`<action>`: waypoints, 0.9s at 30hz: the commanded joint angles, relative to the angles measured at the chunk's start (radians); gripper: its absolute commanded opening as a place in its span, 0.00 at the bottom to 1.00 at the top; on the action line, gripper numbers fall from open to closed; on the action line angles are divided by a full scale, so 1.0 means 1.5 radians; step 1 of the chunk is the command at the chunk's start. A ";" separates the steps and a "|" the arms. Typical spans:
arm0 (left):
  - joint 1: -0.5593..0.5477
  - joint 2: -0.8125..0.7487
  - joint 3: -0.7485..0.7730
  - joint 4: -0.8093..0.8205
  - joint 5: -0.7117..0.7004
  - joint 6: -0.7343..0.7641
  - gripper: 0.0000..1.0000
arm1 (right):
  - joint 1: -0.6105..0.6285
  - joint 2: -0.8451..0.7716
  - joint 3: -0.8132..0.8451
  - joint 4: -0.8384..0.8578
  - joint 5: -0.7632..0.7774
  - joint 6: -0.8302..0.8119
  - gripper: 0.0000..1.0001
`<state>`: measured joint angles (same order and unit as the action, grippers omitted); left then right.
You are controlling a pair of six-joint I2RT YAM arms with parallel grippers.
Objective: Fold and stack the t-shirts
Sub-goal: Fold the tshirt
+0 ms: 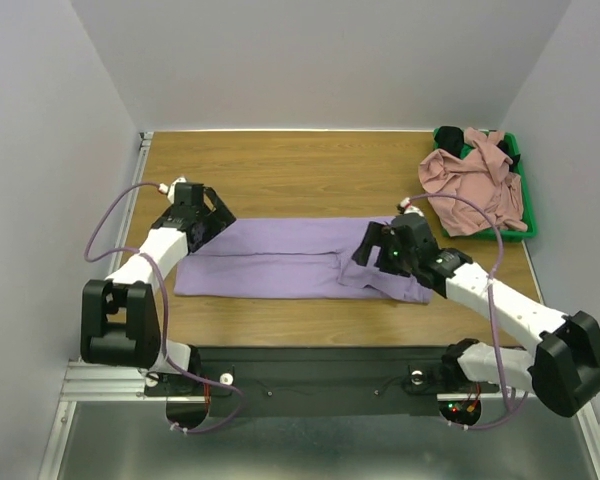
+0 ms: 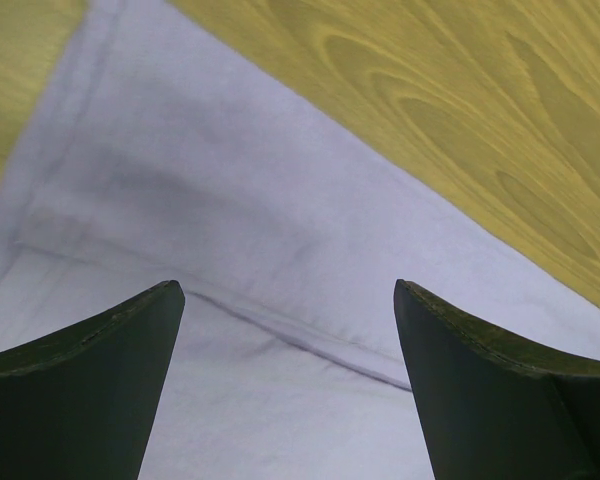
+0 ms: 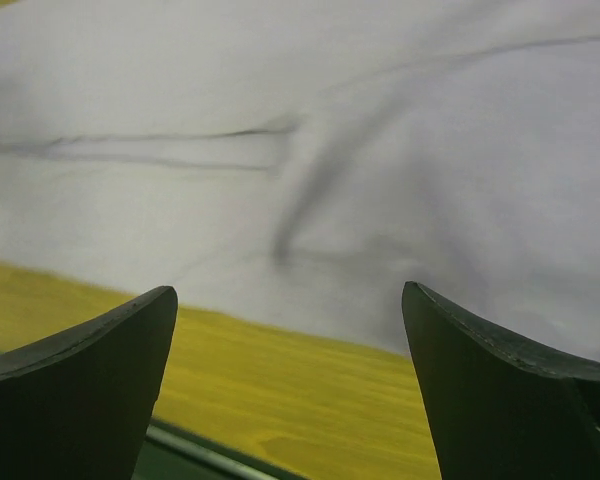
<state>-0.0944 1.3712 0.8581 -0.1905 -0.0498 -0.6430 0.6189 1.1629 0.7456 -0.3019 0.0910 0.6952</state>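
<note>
A lavender t-shirt (image 1: 290,258) lies flat across the middle of the table, folded lengthwise into a long strip. My left gripper (image 1: 202,222) hovers over its left end, open, nothing between the fingers; the left wrist view shows the lavender cloth (image 2: 260,220) with a fold line beneath the left gripper (image 2: 290,300). My right gripper (image 1: 372,248) is open over the strip's right end; in the right wrist view the lavender cloth (image 3: 330,150) lies past the right gripper (image 3: 290,300), bare wood under the jaws. A pink t-shirt (image 1: 472,185) and a black t-shirt (image 1: 450,138) lie crumpled at the back right.
A green bin (image 1: 528,215) at the back right corner holds the pink and black shirts. The wooden table (image 1: 300,170) is bounded by grey walls on three sides. The table's near edge (image 3: 220,455) shows close below the right gripper.
</note>
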 commanded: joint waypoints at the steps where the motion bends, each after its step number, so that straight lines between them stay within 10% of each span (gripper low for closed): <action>1: -0.010 0.062 0.025 0.040 0.047 0.013 0.98 | -0.108 -0.008 -0.059 -0.008 -0.022 0.028 1.00; 11: -0.025 0.131 -0.044 0.087 0.094 -0.014 0.98 | -0.221 0.243 0.021 0.021 -0.031 -0.039 1.00; 27: -0.284 -0.051 -0.306 0.119 0.189 -0.210 0.98 | -0.243 0.821 0.715 0.019 -0.256 -0.338 1.00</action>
<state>-0.4095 1.3159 0.5152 0.1268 0.1131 -0.8371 0.2588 2.2120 1.6707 -0.2306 -0.1162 0.3077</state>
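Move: Below and between the two open hands lies the lilac t-shirt, folded into a long strip. Its middle is about 21 cm right of the left hand, 9 cm back and 7 cm down; from the right hand it is some 18 cm left, 1 cm ahead and 9 cm down. The strip's left end lies 9 cm left and 9 cm back of the left hand. The green basket stands roughly 31 cm right and 23 cm ahead of the right hand. Sinking onto the lilac t-shirt with open fingers, the hands drag its ends opposite ways. The right hand first swings about 8 cm right while dropping onto the right end, then sweeps some 27 cm forward with a slight curve left. The left presses down near the far edge, then slides right and back, turning clockwise. Both stay low and open. ##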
